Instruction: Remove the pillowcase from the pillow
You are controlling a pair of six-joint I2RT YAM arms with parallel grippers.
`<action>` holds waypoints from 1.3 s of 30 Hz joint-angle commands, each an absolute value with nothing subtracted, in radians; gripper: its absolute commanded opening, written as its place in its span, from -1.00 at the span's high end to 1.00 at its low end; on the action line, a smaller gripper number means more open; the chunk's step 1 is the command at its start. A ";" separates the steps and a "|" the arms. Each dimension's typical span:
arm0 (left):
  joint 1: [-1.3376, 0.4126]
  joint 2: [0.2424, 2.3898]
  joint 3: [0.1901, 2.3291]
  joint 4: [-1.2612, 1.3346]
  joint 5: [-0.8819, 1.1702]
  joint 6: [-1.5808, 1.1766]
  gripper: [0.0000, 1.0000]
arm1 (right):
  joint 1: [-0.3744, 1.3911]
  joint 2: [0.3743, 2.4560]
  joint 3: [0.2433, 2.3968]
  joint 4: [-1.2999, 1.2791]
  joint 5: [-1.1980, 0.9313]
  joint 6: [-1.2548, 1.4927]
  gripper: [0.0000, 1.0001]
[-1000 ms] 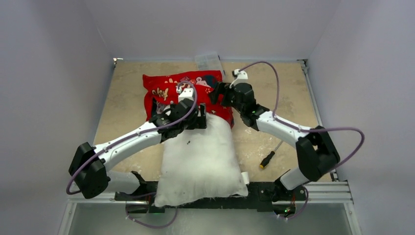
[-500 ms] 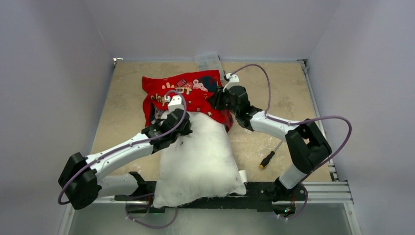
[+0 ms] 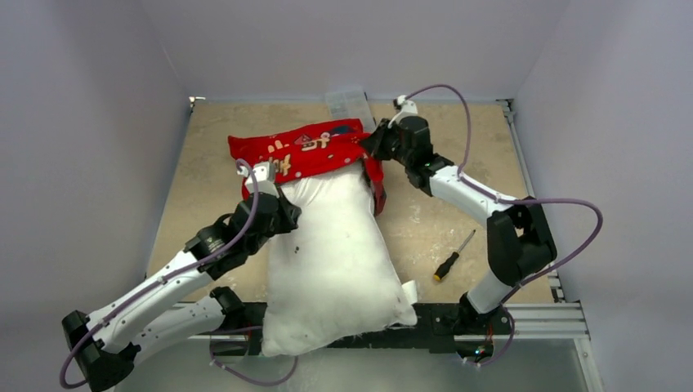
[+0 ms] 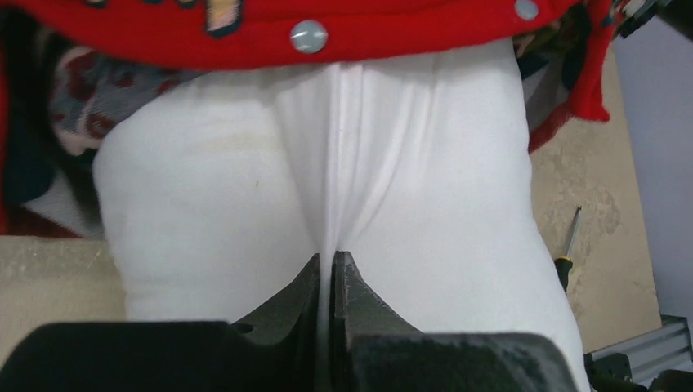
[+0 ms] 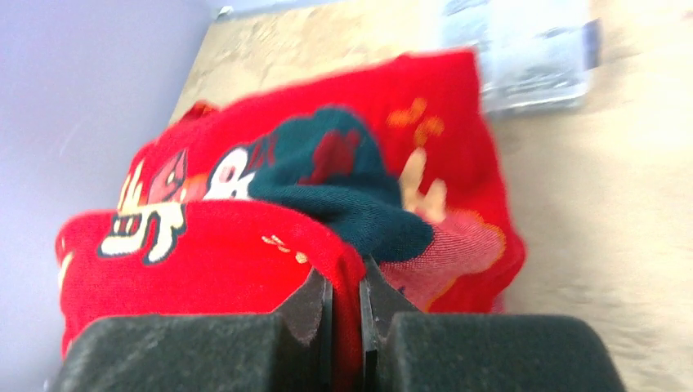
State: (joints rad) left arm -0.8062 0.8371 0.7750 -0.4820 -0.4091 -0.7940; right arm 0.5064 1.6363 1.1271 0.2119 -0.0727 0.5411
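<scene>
The white pillow (image 3: 331, 253) lies lengthwise down the table's middle, its far end still inside the red pillowcase (image 3: 304, 151). My left gripper (image 3: 282, 214) is shut on a pinch of the pillow's white cloth (image 4: 343, 163) near its left far side, just short of the pillowcase's snap-button hem (image 4: 308, 35). My right gripper (image 3: 369, 144) is shut on a fold of the red pillowcase (image 5: 245, 253) at its right end, red cloth squeezed between the jaws. The pillow's near end hangs over the arm bases.
A screwdriver (image 3: 452, 257) with a black and yellow handle lies on the tan table (image 3: 458, 155) right of the pillow. A clear plastic packet (image 3: 348, 101) sits at the back edge behind the pillowcase. Grey walls close in the sides and back.
Both grippers have shut, the left on the pillow, the right on the pillowcase. The left arm pulled back toward the near left and the pillowcase bunched toward the pillow's far end.
</scene>
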 commanded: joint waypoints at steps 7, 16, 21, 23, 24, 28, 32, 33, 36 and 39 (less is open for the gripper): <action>-0.814 0.659 0.836 -0.769 -0.435 -0.810 1.00 | 0.217 1.675 1.382 0.284 0.072 0.569 1.00; -0.814 0.563 0.848 -0.864 -0.495 -0.843 1.00 | 0.199 1.714 1.456 0.261 0.027 0.582 1.00; -0.813 0.498 0.860 -0.897 -0.554 -0.867 1.00 | 0.177 1.625 1.360 0.264 0.078 0.581 1.00; -0.813 0.464 0.854 -0.908 -0.592 -0.872 1.00 | 0.167 1.589 1.320 0.263 0.092 0.581 1.00; -0.813 0.453 0.855 -0.915 -0.615 -0.876 1.00 | 0.166 1.574 1.298 0.268 0.097 0.577 1.00; -0.813 0.450 0.880 -0.922 -0.677 -0.857 1.00 | 0.165 1.525 1.200 0.288 0.082 0.565 1.00; -0.814 0.520 0.873 -0.855 -0.648 -0.812 1.00 | 0.167 1.514 1.161 0.282 0.048 0.527 0.67; -0.813 0.550 0.866 -0.819 -0.627 -0.801 1.00 | 0.173 1.509 1.156 0.270 0.040 0.516 0.54; -0.813 0.648 0.841 -0.705 -0.554 -0.774 0.69 | 0.215 1.467 1.123 0.251 0.058 0.501 -0.08; -0.813 0.751 0.832 -0.588 -0.490 -0.752 0.17 | 0.278 1.426 1.119 0.194 0.154 0.494 -0.58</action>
State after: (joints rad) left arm -0.8085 0.6426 0.8505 -0.7849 -0.5858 -0.8017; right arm 0.2024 1.5204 1.1198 0.1982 0.0639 0.5209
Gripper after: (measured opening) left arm 0.303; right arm 0.689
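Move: The left hand pinches the white pillow's cover; the pillow's middle is roughly 11 cm back, 12 cm to its right and 13 cm below. The right hand pinches the pillowcase's gathered hem, the case's middle about 18 cm to its left, 2 cm back and 9 cm below. From the right hand the pillow's middle is some 32 cm back, 9 cm left and 14 cm below; the plastic box is about 14 cm ahead, 5 cm left and 19 cm down. Still pinching the hem, the right hand yanks the pillowcase about 15 cm right, 11 cm forward and slightly up, swinging clockwise some 25 degrees, then pauses, eases back about 6 cm and opens around the cloth. The left hand comes free of the pillow, going about 10 cm left, 5 back and slightly up, then turns back rightward and forward towards it, fingers opening. ##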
